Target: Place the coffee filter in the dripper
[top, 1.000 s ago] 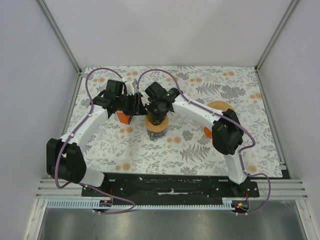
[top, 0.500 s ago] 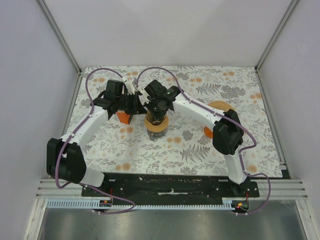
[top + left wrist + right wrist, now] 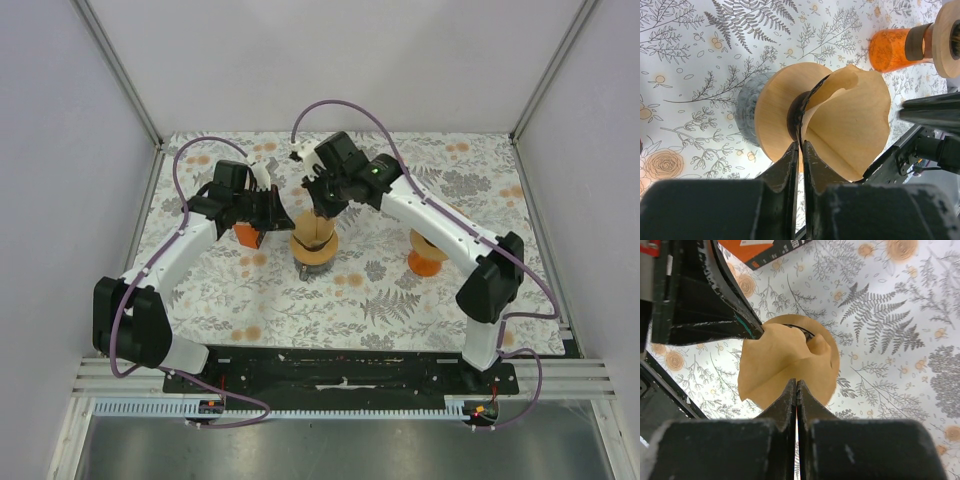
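Observation:
The brown paper coffee filter (image 3: 312, 228) stands as a crumpled cone in the dripper (image 3: 314, 252), a grey glass piece with a round wooden collar (image 3: 771, 117). My left gripper (image 3: 283, 212) reaches in from the left, its jaws (image 3: 800, 145) pinched on the filter's (image 3: 855, 120) thin edge at the dripper's dark rim. My right gripper (image 3: 321, 203) hangs shut above the far side of the filter (image 3: 782, 362), its tips (image 3: 797, 383) holding nothing and clear of the paper.
A second, orange dripper (image 3: 427, 256) with a wooden collar stands to the right, also visible as orange glass (image 3: 890, 50). An orange box (image 3: 248, 236) lies under the left wrist. The floral table cover (image 3: 420, 300) spreads all around.
My left gripper has closed on the filter's edge. The right arm has lifted and drawn back from the filter, uncovering the orange dripper on the right.

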You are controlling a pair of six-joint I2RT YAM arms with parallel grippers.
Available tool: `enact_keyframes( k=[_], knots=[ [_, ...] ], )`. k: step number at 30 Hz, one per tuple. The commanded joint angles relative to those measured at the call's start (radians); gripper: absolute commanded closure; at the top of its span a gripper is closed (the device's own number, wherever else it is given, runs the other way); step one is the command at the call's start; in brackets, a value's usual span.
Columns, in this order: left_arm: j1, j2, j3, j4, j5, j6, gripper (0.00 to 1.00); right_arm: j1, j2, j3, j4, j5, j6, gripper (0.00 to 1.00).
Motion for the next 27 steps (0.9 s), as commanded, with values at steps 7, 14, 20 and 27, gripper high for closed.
enact_keyframes(
  k=[7, 14, 20, 27],
  knots=[
    [-0.004, -0.032, 0.063, -0.039, -0.023, 0.073, 0.74, -0.117, -0.234, -0.012, 0.033, -0.004, -0.042, 0.96],
    [-0.004, -0.042, 0.099, -0.063, -0.018, 0.106, 0.58, -0.256, -0.423, -0.156, 0.136, 0.001, -0.033, 0.67],
    [-0.004, -0.049, 0.128, -0.088, -0.03, 0.132, 0.45, -0.381, -0.541, -0.262, 0.194, 0.018, -0.022, 0.35],
    [0.05, -0.072, 0.246, -0.128, -0.151, 0.196, 0.39, -0.653, -0.653, -0.388, 0.282, -0.065, 0.054, 0.02]
  ],
)
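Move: The coffee filter standing in the dripper on the clear carafe lies about 5 cm to the right of the left hand, 2 cm back and near its height, its left edge still at the fingertips. From the right hand the filter is roughly 9 cm below, 1 cm back and 1 cm left. The second dripper, on the orange carafe, stands some 27 cm to the right, level and 10 cm lower; the filter box is 11 cm left of the left hand, 5 cm ahead and 8 cm lower. The filter's edge is let go by the left fingers, which open to over half and lift about 4 cm, mostly near the end. The right hand, already clear above the filter, leaves it empty, rising while sweeping some 23 cm to the right towards a place high over the second dripper, opening nearly wide and turning about 30 degrees clockwise. ##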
